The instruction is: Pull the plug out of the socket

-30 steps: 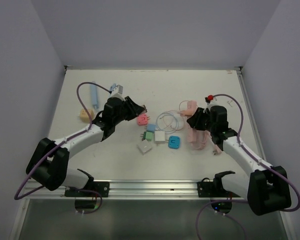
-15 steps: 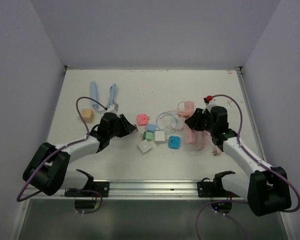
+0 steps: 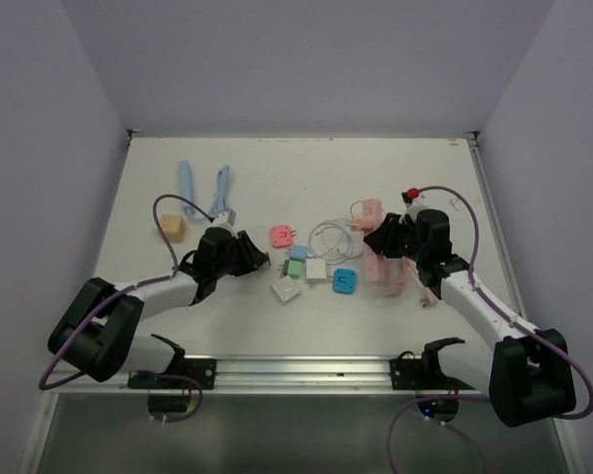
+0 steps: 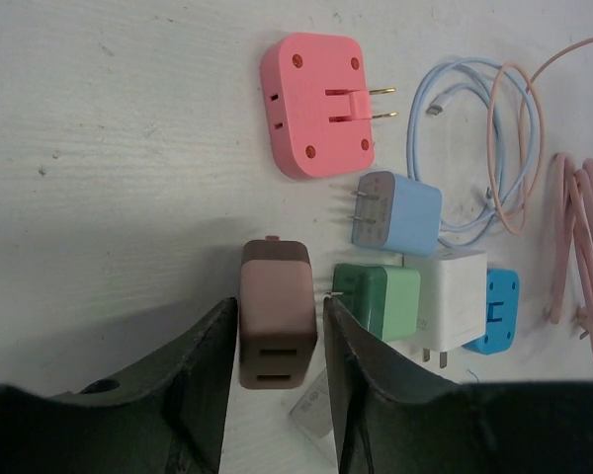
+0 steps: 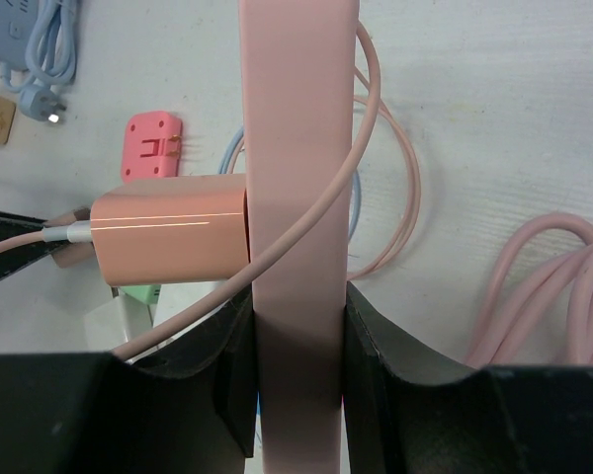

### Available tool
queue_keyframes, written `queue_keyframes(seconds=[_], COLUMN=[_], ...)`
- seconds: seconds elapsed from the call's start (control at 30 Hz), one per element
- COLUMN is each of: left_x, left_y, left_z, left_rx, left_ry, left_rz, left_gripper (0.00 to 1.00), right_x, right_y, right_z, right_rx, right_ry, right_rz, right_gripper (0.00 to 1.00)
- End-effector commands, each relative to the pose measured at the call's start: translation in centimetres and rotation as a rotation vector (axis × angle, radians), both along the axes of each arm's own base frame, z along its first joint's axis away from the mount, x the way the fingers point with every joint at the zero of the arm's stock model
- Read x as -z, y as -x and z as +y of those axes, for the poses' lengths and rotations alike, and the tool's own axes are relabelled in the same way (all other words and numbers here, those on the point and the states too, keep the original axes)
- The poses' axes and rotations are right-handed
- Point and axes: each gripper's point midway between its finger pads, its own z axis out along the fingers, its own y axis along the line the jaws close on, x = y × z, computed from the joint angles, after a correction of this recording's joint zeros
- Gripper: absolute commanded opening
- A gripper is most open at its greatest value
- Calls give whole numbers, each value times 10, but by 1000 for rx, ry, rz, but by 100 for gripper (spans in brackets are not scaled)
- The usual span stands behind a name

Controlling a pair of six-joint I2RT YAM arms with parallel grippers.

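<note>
In the right wrist view my right gripper [image 5: 298, 296] is shut on a long pink socket strip [image 5: 296, 148], and a pink plug block [image 5: 168, 240] with a pink cable sits pushed into the strip's left side. From above, that gripper [image 3: 387, 237] holds the strip [image 3: 373, 209] right of centre. My left gripper [image 4: 277, 316] is low over the table, and its fingers [image 4: 193, 385] stand either side of a brown charger [image 4: 275, 311]. A thin gap shows on each side, so the jaws are open. From above the left gripper [image 3: 260, 260] is left of the adapters.
A pink adapter [image 4: 314, 104], blue charger [image 4: 400, 212], green charger [image 4: 378, 299], white charger [image 4: 457, 296] and blue adapter [image 4: 494, 311] cluster mid-table. Coiled thin cables [image 4: 474, 138] lie beside them. A pink cable bundle [image 3: 390, 272], two blue strips [image 3: 188, 183] and a beige block [image 3: 171, 227] lie further out.
My left arm drew back and down from near the pink adapter to the table, and its jaws have eased apart around the brown charger. The right arm has held still.
</note>
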Motion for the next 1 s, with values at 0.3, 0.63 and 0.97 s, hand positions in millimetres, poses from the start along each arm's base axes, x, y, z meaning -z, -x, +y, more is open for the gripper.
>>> queue_keyframes(seconds=[0.3, 0.63, 0.97], left_x=[-18, -87, -138], left_y=[-7, -16, 5], left_z=[1, -15, -93], left_rx=[28, 259, 554], left_ry=[0, -161, -414], left_rz=[-83, -380, -683], left_gripper=[75, 97, 98], right_x=[-18, -27, -33], right_y=[-6, 4, 24], right_z=[12, 35, 64], right_rx=[-62, -207, -375], right_ry=[-40, -57, -88], right_rz=[-62, -41, 6], right_gripper=[0, 0, 0])
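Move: Just beneath the left hand, some 2 cm back and 3 cm down, is the spot for the brown plug it holds; the green plug lies about 7 cm to the hand's right, level with it ahead, and the white block 5 cm back, 5 cm right. The salmon charger on the pink strip is roughly 20 cm right, 6 cm ahead, 9 cm higher; from the right hand, about 4 cm left, 3 cm ahead, 2 cm up. Opening wide almost in place, the left fingers let go of the brown plug beside the green one, then the hand climbs about 12 cm and swings some 8 cm right towards the strip's charger, fingers tipping up and turning clockwise. The right hand keeps its grip on the pink strip and carries it about 5 cm left and slightly back, turning it some 15 degrees counter-clockwise. ##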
